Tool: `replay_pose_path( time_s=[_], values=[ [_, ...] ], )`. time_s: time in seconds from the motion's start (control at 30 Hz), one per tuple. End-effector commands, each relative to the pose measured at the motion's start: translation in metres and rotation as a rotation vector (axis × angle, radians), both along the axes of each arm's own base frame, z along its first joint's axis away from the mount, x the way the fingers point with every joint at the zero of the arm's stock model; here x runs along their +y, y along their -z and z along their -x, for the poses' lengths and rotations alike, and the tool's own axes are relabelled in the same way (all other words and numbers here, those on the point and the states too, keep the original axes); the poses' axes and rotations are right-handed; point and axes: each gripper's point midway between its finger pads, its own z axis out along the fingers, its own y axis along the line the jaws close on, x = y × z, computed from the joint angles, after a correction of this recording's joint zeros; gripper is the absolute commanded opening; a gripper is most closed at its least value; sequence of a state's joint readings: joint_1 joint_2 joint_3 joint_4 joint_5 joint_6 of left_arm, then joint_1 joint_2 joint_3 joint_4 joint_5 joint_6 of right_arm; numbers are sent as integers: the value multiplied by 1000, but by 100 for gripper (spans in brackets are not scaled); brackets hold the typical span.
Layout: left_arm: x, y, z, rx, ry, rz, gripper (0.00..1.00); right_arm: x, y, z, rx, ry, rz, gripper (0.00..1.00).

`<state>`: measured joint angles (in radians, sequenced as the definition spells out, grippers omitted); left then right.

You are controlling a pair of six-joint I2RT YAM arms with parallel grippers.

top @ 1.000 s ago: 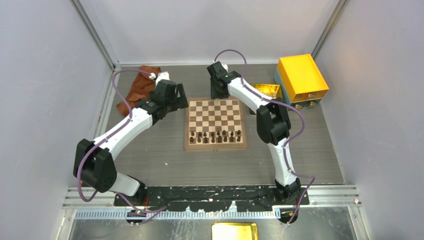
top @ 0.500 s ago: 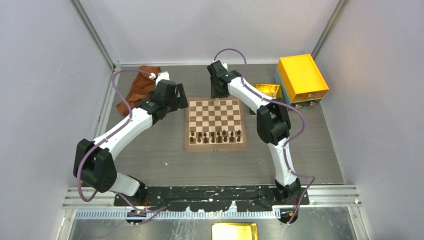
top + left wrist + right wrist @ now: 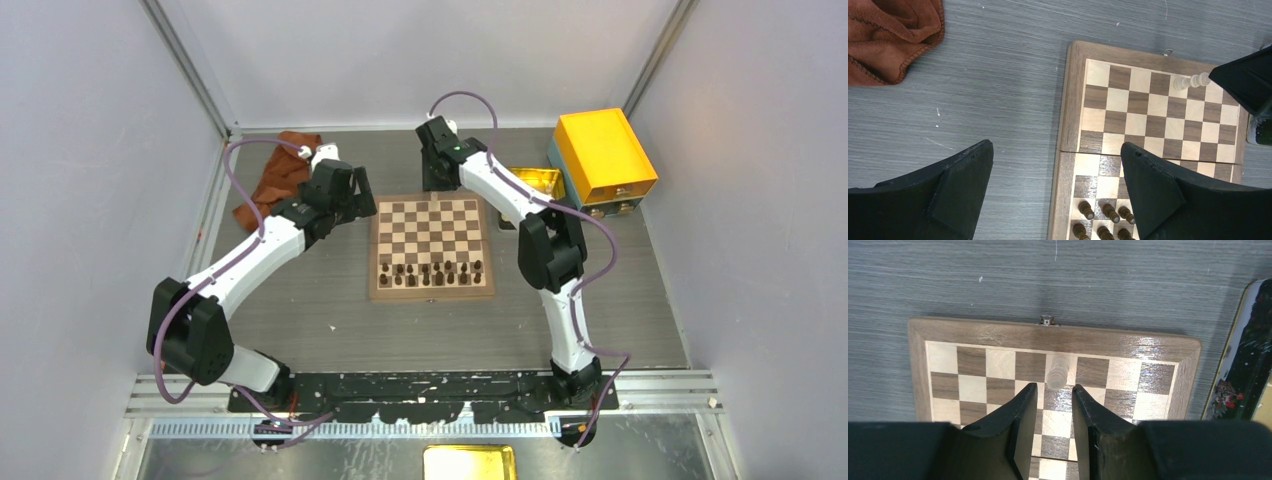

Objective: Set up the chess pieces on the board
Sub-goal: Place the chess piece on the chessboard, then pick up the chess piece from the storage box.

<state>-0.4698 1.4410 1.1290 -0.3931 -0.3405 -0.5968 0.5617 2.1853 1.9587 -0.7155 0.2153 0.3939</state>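
Observation:
The board [image 3: 430,226] lies mid-table, its dark chessmen [image 3: 430,272] filling the two near rows. One pale cream chess piece [image 3: 1057,374] stands on a light square of the far row, also visible from the left wrist as the pale piece [image 3: 1190,81]. My right gripper [image 3: 1054,388] hovers just above that piece, open with a narrow gap; the piece sits just past its fingertips [image 3: 1030,390], apart from them. In the top view the right gripper [image 3: 437,182] is over the board's far edge. My left gripper [image 3: 1056,150] is wide open and holds nothing, over the board's left border.
A rust-brown cloth [image 3: 278,180] lies at the far left. An orange-yellow box [image 3: 603,155] stands at the far right, with a golden tray [image 3: 535,181] between it and the board. The tray's dark printed edge [image 3: 1243,365] shows right of the board.
The right arm's elbow and wrist have shifted slightly, and its jaws have narrowed a little. The left arm has not moved.

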Motion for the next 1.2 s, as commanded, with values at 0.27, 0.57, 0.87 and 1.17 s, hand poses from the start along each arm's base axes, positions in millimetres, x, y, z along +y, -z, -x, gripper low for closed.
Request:
replay_pose_path(
  time_s=[0.27,0.57,0.87,1.17],
  values=[
    [3,-14,-5,-57,-31,30,100,-3,-88,1,-199,-5,-93,54],
    [3,-21,0,-80,-36,65,100,-15,-113,11,-269,20,-117,79],
    [2,-29,-6,-174,-83,153,100,-33,-140,9,-423,71,-143,100],
    [-1,-33,-16,-227,-82,168,100,-65,-143,-10,-489,176,-193,99]
  ],
)
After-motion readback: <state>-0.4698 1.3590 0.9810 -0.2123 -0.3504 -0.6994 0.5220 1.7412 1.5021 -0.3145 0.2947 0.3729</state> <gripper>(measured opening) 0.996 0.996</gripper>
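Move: The white pieces I go for next lie in the gold tin, about 22 cm to the right of my right hand, 1 cm farther out and some 5 cm below. The white piece already set down stands straight under those fingers, its middle about 3 cm down; the chessboard's middle is 9 cm back from the hand, level sideways, 5 cm below. From my idle left hand, the tin's pieces are roughly 38 cm right, 10 cm ahead and 11 cm below. Already clear of the white piece, I lift my right hand straight up off the board's far row, rising about 10 cm in all. Once well above the piece I spread the half-open fingers fully, ease back a little, then swing some 5 cm to the right, the tin's side, while the wrist tips the fingertips up and forward by about 20 degrees. ##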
